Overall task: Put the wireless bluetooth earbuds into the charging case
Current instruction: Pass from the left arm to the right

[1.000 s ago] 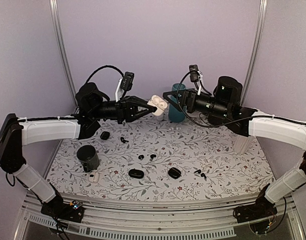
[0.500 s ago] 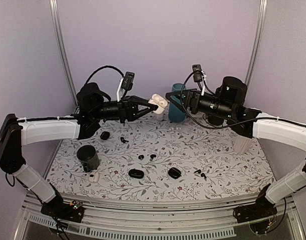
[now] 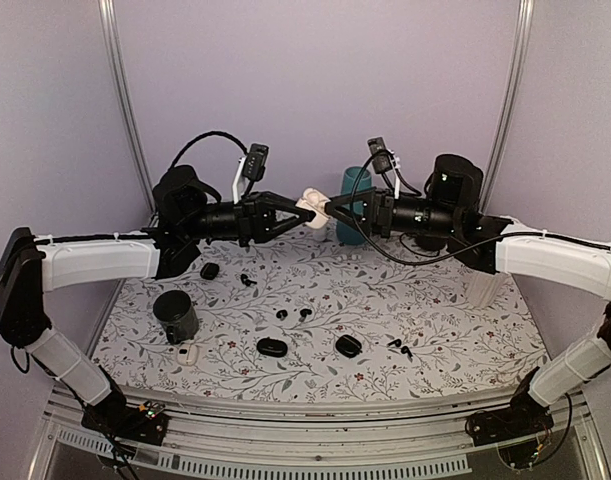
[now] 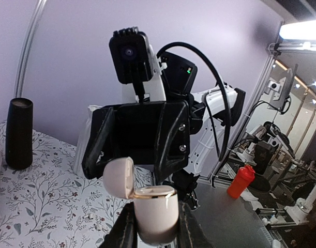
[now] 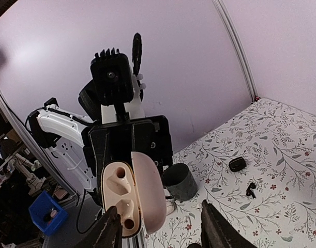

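My left gripper (image 3: 299, 208) is shut on a pinkish-white charging case (image 3: 311, 204), held in the air over the back of the table. In the left wrist view the case (image 4: 155, 214) sits between the fingers (image 4: 124, 232) with its lid (image 4: 119, 177) flipped open. My right gripper (image 3: 329, 208) faces it, nearly touching. In the right wrist view the case's two wells (image 5: 120, 199) are empty, and my right gripper (image 5: 160, 235) is open around the lid (image 5: 150, 191). Black earbuds lie on the table: two (image 3: 282, 314) (image 3: 305, 313) in the middle, one (image 3: 247, 279) at the left and two (image 3: 399, 347) at the right.
Black cases (image 3: 271, 347) (image 3: 348, 346) (image 3: 209, 270) lie on the floral table. A dark cylinder cup (image 3: 175, 316) stands at the left with a small white item (image 3: 189, 354) in front of it. A teal cup (image 3: 353, 215) stands at the back behind the grippers.
My right gripper has moved left until its fingertips reach the case, and its jaws have narrowed. The left gripper still holds the case in about the same place.
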Controlling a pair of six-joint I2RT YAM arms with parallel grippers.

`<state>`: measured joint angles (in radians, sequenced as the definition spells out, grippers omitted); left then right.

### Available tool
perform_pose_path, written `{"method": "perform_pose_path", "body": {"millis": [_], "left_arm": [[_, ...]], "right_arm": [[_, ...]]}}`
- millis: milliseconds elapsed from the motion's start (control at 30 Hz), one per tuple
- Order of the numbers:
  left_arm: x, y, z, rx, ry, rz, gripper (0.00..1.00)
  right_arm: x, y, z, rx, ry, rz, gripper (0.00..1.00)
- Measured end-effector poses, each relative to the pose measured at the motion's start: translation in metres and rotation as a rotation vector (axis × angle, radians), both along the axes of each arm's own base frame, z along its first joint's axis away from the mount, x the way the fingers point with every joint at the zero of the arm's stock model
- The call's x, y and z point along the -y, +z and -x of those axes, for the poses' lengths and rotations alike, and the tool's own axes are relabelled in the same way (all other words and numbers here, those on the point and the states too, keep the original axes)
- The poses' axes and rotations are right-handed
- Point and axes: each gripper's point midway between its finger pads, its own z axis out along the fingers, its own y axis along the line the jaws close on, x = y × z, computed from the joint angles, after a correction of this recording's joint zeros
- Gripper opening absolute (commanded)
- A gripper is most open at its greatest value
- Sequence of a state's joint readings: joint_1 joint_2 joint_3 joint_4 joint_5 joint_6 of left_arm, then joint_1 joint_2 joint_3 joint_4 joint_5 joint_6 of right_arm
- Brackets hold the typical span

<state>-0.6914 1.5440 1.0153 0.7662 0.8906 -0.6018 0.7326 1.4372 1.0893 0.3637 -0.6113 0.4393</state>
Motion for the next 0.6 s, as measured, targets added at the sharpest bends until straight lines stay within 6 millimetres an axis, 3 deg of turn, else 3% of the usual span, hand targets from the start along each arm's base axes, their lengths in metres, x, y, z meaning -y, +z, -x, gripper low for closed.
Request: {"method": "perform_pose_path", "body": {"millis": [467, 600], "left_arm": [[0.000, -0.001, 0.002, 0.004, -0.014, -0.003, 0.00], [0.000, 0.000, 0.004, 0.013, -0.018, -0.001, 0.02]], "right_arm": [[-0.015, 0.002, 0.007, -0.089, 0.124, -0.042, 0.10], [-0.016, 0.001, 0.006, -0.105, 0.127, -0.043, 0.04]]}}
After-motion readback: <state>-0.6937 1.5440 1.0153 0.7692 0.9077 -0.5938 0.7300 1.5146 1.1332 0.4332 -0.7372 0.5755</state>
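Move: The open lid of the white charging case lies about 3 cm to the right hand's left, level with it and at its height. The case body, held in the left fingers, is some 4 cm to the right hand's left and 2 cm back, and the teal tumbler stands about 20 cm ahead and 8 cm to the right, its middle some 25 cm lower. From the left hand the lid is roughly 2 cm ahead, 2 cm to the right and 1 cm up. The right hand, its fingers half open astride the case's raised lid, eases about 1.5 cm to its left, farther onto the lid, with a slight drift back, while the wrist turns some 10 degrees, partly counter-clockwise. Its fingers close most of the way as it goes and pinch the lid, one finger inside against the open case and the other on the outer face, while the left hand stays in place and keeps its grip on the case body. ##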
